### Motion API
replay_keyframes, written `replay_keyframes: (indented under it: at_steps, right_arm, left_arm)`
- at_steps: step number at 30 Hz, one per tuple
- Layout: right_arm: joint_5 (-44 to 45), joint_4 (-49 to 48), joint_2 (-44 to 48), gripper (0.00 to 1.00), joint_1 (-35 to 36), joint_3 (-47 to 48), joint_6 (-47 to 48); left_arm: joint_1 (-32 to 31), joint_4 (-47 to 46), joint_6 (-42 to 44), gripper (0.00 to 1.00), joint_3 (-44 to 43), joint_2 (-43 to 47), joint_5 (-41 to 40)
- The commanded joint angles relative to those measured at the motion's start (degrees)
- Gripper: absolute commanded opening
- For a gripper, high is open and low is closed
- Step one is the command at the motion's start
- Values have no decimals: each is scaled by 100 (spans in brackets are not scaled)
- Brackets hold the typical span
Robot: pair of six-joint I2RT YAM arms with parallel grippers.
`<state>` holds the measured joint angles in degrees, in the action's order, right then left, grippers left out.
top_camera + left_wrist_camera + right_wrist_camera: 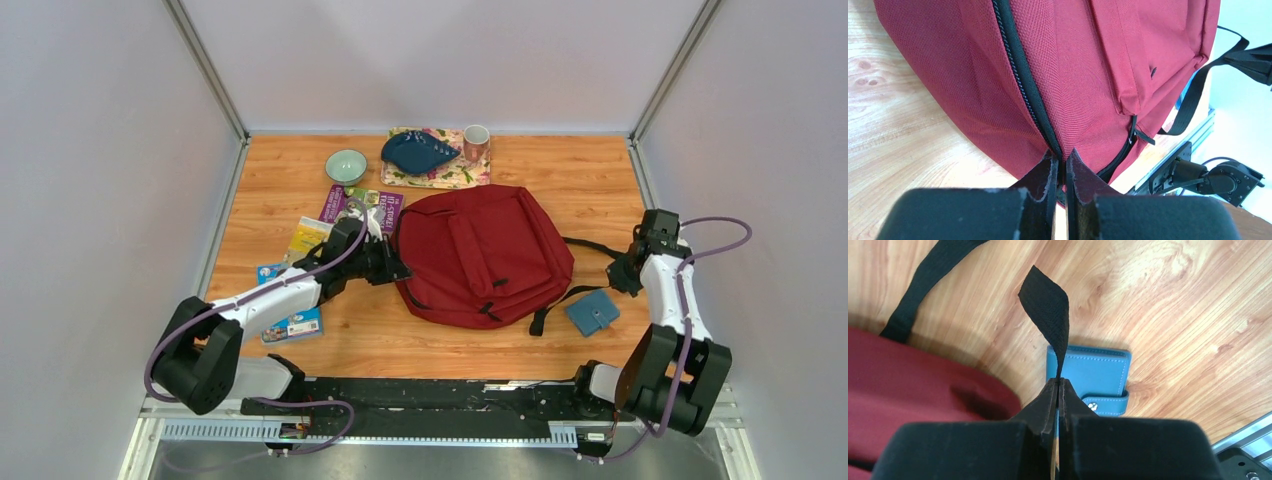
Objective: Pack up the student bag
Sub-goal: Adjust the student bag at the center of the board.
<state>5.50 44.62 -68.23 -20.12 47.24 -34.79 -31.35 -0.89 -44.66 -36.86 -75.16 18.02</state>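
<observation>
The student bag (490,250), dark red with black trim, lies flat in the middle of the wooden table. My left gripper (400,270) is at its left edge. In the left wrist view that gripper (1060,157) is shut on the black zipper line (1020,75) of the bag (1088,65). My right gripper (620,278) is to the right of the bag. In the right wrist view it (1058,382) is shut on the end of a black strap (1048,305), which stands up from the jaws. A small blue wallet (1098,370) lies just beyond them.
The blue wallet (592,312) lies at the bag's lower right. A floral tray (468,177) with a dark blue pouch (418,152) and a mug (476,142) is at the back, with a green bowl (346,166) beside it. A purple booklet (362,205) and cards (309,237) lie left of the bag.
</observation>
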Motion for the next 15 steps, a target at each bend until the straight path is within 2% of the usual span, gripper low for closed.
replay_keyframes:
  at_steps: [1, 9, 15]
  right_arm:
    - [469, -313, -418, 0, -141, 399, 121]
    - [-40, -691, -455, 1, -264, 1075, 68]
    - [-723, -648, -1121, 2, -273, 1638, 261]
  left_arm:
    - [59, -158, 2, 5, 74, 361, 44]
    - [112, -43, 37, 5, 206, 572, 0]
    - [138, -61, 10, 5, 258, 616, 8]
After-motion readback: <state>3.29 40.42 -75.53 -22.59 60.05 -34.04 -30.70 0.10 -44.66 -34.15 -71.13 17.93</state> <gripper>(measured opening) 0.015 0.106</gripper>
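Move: The right hand already holds the near shoulder strap of the student bag; the bag's middle is about 27 cm to its left, 8 cm ahead and slightly below. The blue wallet lies nearly under it, some 4 cm back, 2 cm left and 7 cm down, and the far strap runs about 10 cm straight ahead on the board. For the left hand, pinching the bag's left edge, the bag's middle is about 18 cm right and 6 cm ahead. Still gripping the near strap, the right hand first drifts right with a slight dip, then swings forward and up, ending some 6.5 cm farther out, 5 cm higher and 3 cm to the right, its fingers tipping forward by about 10 degrees as it leaves the wallet and carries the strap out over the far one. The left hand keeps its pinch on the bag's left edge and eases slowly back and to the left, roughly a centimetre each way. ##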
